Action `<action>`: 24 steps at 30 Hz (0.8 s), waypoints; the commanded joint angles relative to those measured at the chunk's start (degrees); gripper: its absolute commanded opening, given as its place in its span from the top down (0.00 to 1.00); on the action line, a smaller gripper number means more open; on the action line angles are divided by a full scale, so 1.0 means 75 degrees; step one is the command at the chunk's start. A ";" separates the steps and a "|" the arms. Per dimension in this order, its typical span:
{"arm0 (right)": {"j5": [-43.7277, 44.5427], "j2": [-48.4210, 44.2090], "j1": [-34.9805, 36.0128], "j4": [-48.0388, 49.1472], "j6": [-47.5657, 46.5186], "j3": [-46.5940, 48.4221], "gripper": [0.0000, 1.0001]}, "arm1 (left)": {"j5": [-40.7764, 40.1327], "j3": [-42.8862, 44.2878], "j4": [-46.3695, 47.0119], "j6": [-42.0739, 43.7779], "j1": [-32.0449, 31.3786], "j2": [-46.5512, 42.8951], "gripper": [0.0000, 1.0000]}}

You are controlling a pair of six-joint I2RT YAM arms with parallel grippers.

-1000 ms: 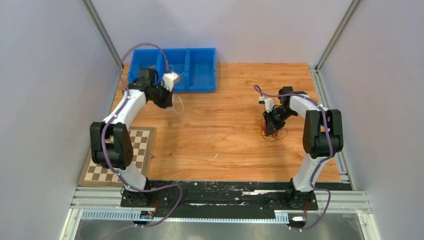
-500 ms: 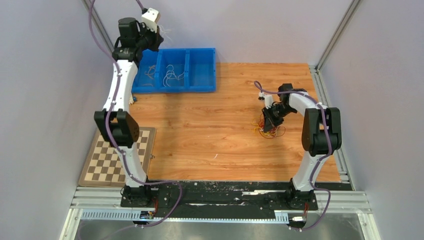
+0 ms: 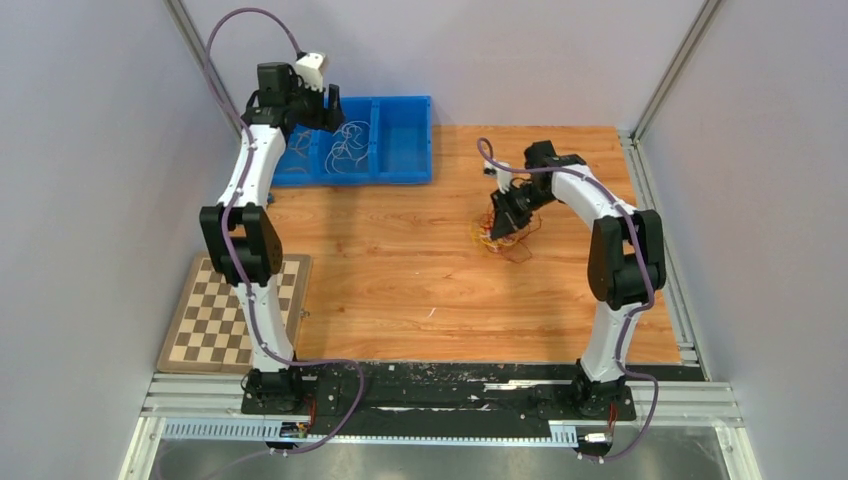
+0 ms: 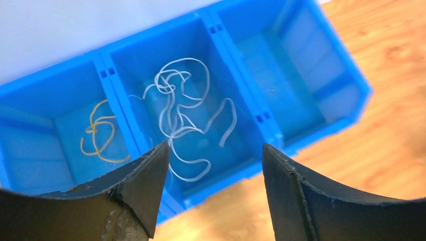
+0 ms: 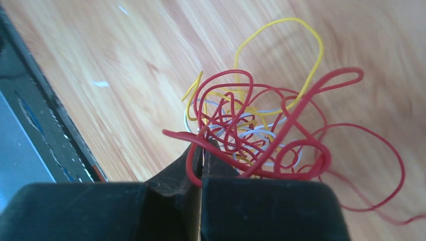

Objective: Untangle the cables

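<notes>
My left gripper (image 3: pixel 333 100) (image 4: pixel 215 150) hangs open above the blue bin (image 3: pixel 400 172) (image 4: pixel 321 134), with nothing between its fingers. Below it, loose white cables (image 4: pixel 181 115) (image 3: pixel 347 145) lie in the bin's middle compartment. A yellow-orange cable (image 4: pixel 98 135) lies in the left compartment. Above the wooden table, my right gripper (image 3: pixel 503 222) (image 5: pixel 202 144) holds the tangle in the air by a red cable. The tangle is red, yellow and white cables knotted together, and it spreads out just beyond the fingertips.
A chessboard (image 3: pixel 235 312) lies at the table's near left corner. The bin stands at the far left against the back wall. A black rail (image 5: pixel 45 115) runs along the left of the right wrist view. Grey walls close in both sides.
My left arm swung up over the bin and its gripper opened; the white cable it carried now lies in the middle compartment. My right gripper lifted the tangle and carried it leftwards.
</notes>
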 commanded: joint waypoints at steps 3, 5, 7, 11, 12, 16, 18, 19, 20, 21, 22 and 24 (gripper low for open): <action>-0.1598 -0.0136 0.1324 0.0112 0.0491 0.1915 0.97 | 0.1629 -0.1945 -0.0122 -0.0214 -0.0002 -0.2839 0.22; -0.1940 -0.0269 0.1374 0.0101 0.0662 0.2086 0.79 | 0.2069 -0.3127 0.0173 -0.0248 -0.0002 -0.3572 0.22; -0.1946 -0.0452 0.1328 0.0066 0.0687 0.1838 0.49 | 0.2383 -0.4091 0.0458 -0.0392 -0.0002 -0.4126 0.22; -0.1438 -0.0866 0.0984 0.0055 0.0450 0.0872 0.41 | 0.3029 -0.5255 0.0502 -0.0609 -0.0111 -0.4675 0.23; -0.1329 -0.0926 0.0905 0.0045 0.0430 0.0670 0.41 | 0.3083 -0.5552 0.0459 -0.0546 -0.0281 -0.4774 0.23; -0.1055 -0.1136 0.0835 0.0144 0.0401 0.0141 0.41 | 0.2962 -0.6293 -0.0068 0.0086 -0.1014 -0.4822 0.23; -0.0995 -0.1111 0.0845 0.0315 0.0673 -0.0021 0.41 | 0.2643 -0.6560 -0.0257 0.0215 -0.1335 -0.4632 0.23; -0.0971 -0.1074 0.0845 0.0436 0.0809 -0.0064 0.41 | 0.2533 -0.6611 -0.0256 0.0087 -0.1454 -0.4421 0.24; -0.0937 -0.1017 0.0850 0.0585 0.0989 -0.0119 0.41 | 0.2459 -0.6665 -0.0207 -0.0034 -0.1478 -0.4303 0.24; -0.0927 -0.0953 0.0865 0.0742 0.1152 -0.0161 0.41 | 0.2470 -0.6664 -0.0123 -0.0277 -0.1496 -0.4034 0.25; -0.0920 -0.0874 0.0886 0.0897 0.1320 -0.0168 0.41 | 0.2558 -0.6596 -0.0088 -0.0369 -0.1499 -0.3911 0.25; -0.0898 -0.0668 0.0968 0.1166 0.1607 -0.0137 0.40 | 0.2692 -0.6464 0.0120 -0.0673 -0.1512 -0.3564 0.26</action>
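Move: The tangled cables hang from my right hand's shut fingertips, with the bare table spot they go to about 15 cm left, level fore and aft and 7 below; a small white scrap lies some 15 cm back of that spot. From my left hand the tangle is roughly 26 cm back, 37 right and 19 down; the blue box lies 20 cm below, its middle some 3 back and 3 right. I swing the tangled cables left about 11 cm and up 9 with my right hand, open the fingers on the way to let the bundle go over mid-table, then draw that hand back right and down about 5 cm each. My left hand, still open, leaves the blue box: up at first, then down, some 25 cm back and 13 right towards the cables, tipping down and turning clockwise. ##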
